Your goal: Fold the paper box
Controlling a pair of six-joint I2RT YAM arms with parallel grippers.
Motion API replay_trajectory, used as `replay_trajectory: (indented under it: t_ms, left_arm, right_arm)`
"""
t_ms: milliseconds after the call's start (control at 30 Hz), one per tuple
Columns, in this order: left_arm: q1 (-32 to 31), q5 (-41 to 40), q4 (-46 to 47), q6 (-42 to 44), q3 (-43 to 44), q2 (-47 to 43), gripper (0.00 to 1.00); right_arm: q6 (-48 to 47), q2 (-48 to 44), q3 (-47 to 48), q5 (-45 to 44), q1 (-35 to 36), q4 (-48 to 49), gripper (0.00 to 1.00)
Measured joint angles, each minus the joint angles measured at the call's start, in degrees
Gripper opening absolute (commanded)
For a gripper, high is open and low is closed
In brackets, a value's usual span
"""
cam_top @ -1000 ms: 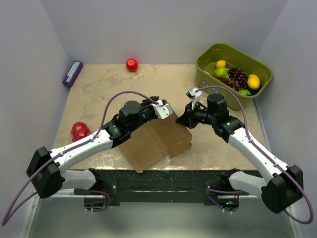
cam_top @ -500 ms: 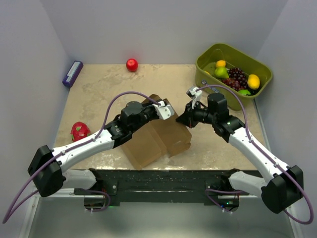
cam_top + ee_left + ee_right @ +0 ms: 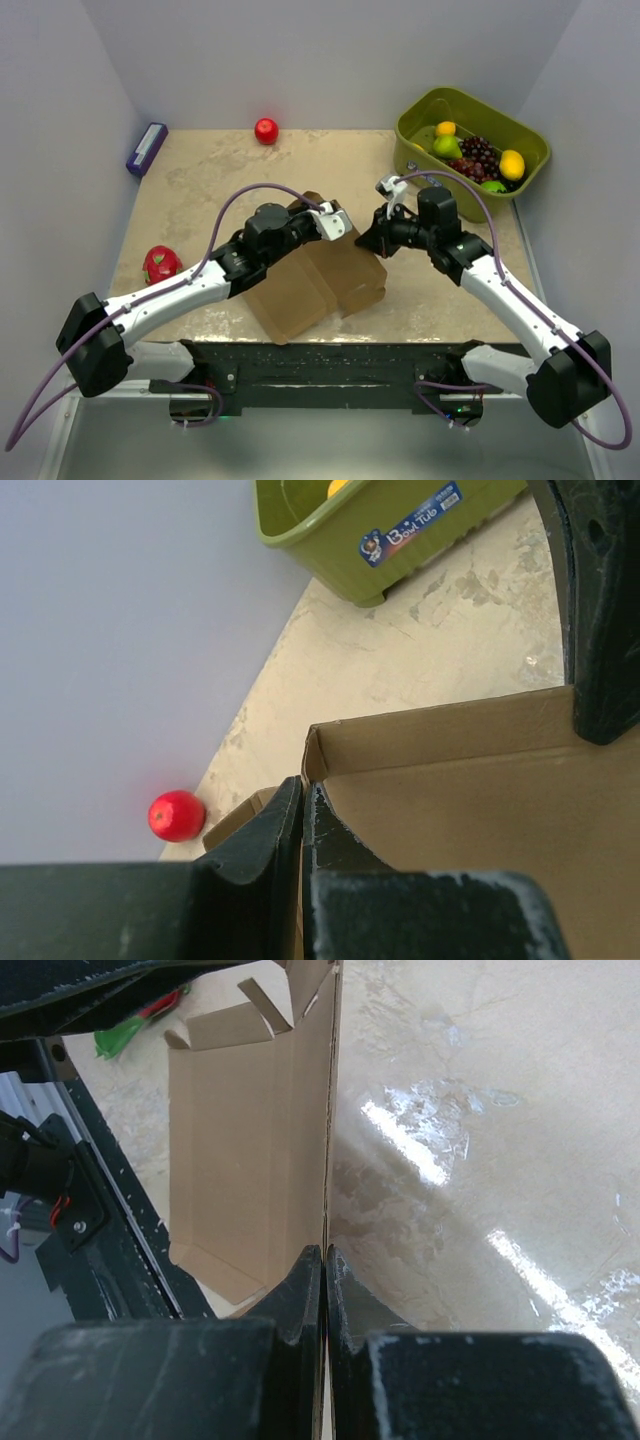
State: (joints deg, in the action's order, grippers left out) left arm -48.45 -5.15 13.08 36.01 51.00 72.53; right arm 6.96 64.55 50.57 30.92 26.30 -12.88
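Note:
The paper box (image 3: 318, 278) is a plain brown cardboard sheet, partly raised, in the middle of the table near the front edge. My left gripper (image 3: 336, 224) is shut on an upright wall at its far left corner; in the left wrist view the fingers (image 3: 290, 825) pinch that thin wall, with the box (image 3: 470, 810) opening to the right. My right gripper (image 3: 368, 240) is shut on the box's right edge. In the right wrist view its fingertips (image 3: 312, 1265) clamp the upright panel (image 3: 250, 1150) edge-on.
An olive-green bin (image 3: 520, 170) with fruit stands at the back right and shows as a bin (image 3: 390, 540) in the left wrist view. A red ball (image 3: 266, 131) lies at the back, a purple block (image 3: 147, 148) far left, a red-green toy fruit (image 3: 160, 264) at the left.
My left gripper has closed on the box's far-left wall. The right arm holds still.

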Motion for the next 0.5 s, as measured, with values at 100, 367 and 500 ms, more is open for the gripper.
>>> replay_trajectory:
  t_ms: [100,367,500]
  left_arm:
    - [0.13,1.01,-3.15,-1.84,1.44,0.00,0.00]
    - [5.55,5.11,-10.47,-12.33,5.81,0.00,0.00]
    - [9.09,4.52,-13.07,-19.17,6.01,0.00,0.00]
  right_arm:
    - [-0.28,0.17,0.44,-1.46,0.02,-0.98,0.00]
    - [-1.75,6.62,8.74,-9.20,0.50,-5.88,0.53]
    - [-0.09,9.35,13.77,-14.14,0.37,-7.19,0.78]
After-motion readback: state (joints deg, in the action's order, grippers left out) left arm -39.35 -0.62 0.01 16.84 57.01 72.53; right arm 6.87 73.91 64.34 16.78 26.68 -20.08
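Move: Still pinched in the left fingers is the paper box's far corner; the box's middle lies about 13 cm back from that hand, 3 cm to its left and 10 cm below. The right fingers are shut on the box's right-hand edge, with the box's middle about 7 cm back, 9 cm left and 7 cm below. The box's far corner is some 7 cm ahead of the right hand, 7 cm left and 4 cm higher. Open the right gripper to about two thirds to let the box's right edge go, while taking that hand some 6 cm forward along the edge towards the far end, rising slightly at the end and turning about 10 degrees clockwise. Keep the left gripper shut on the far corner and draw it about 4 cm left and a little forward, tipping its fingers down nearly 20 degrees. ##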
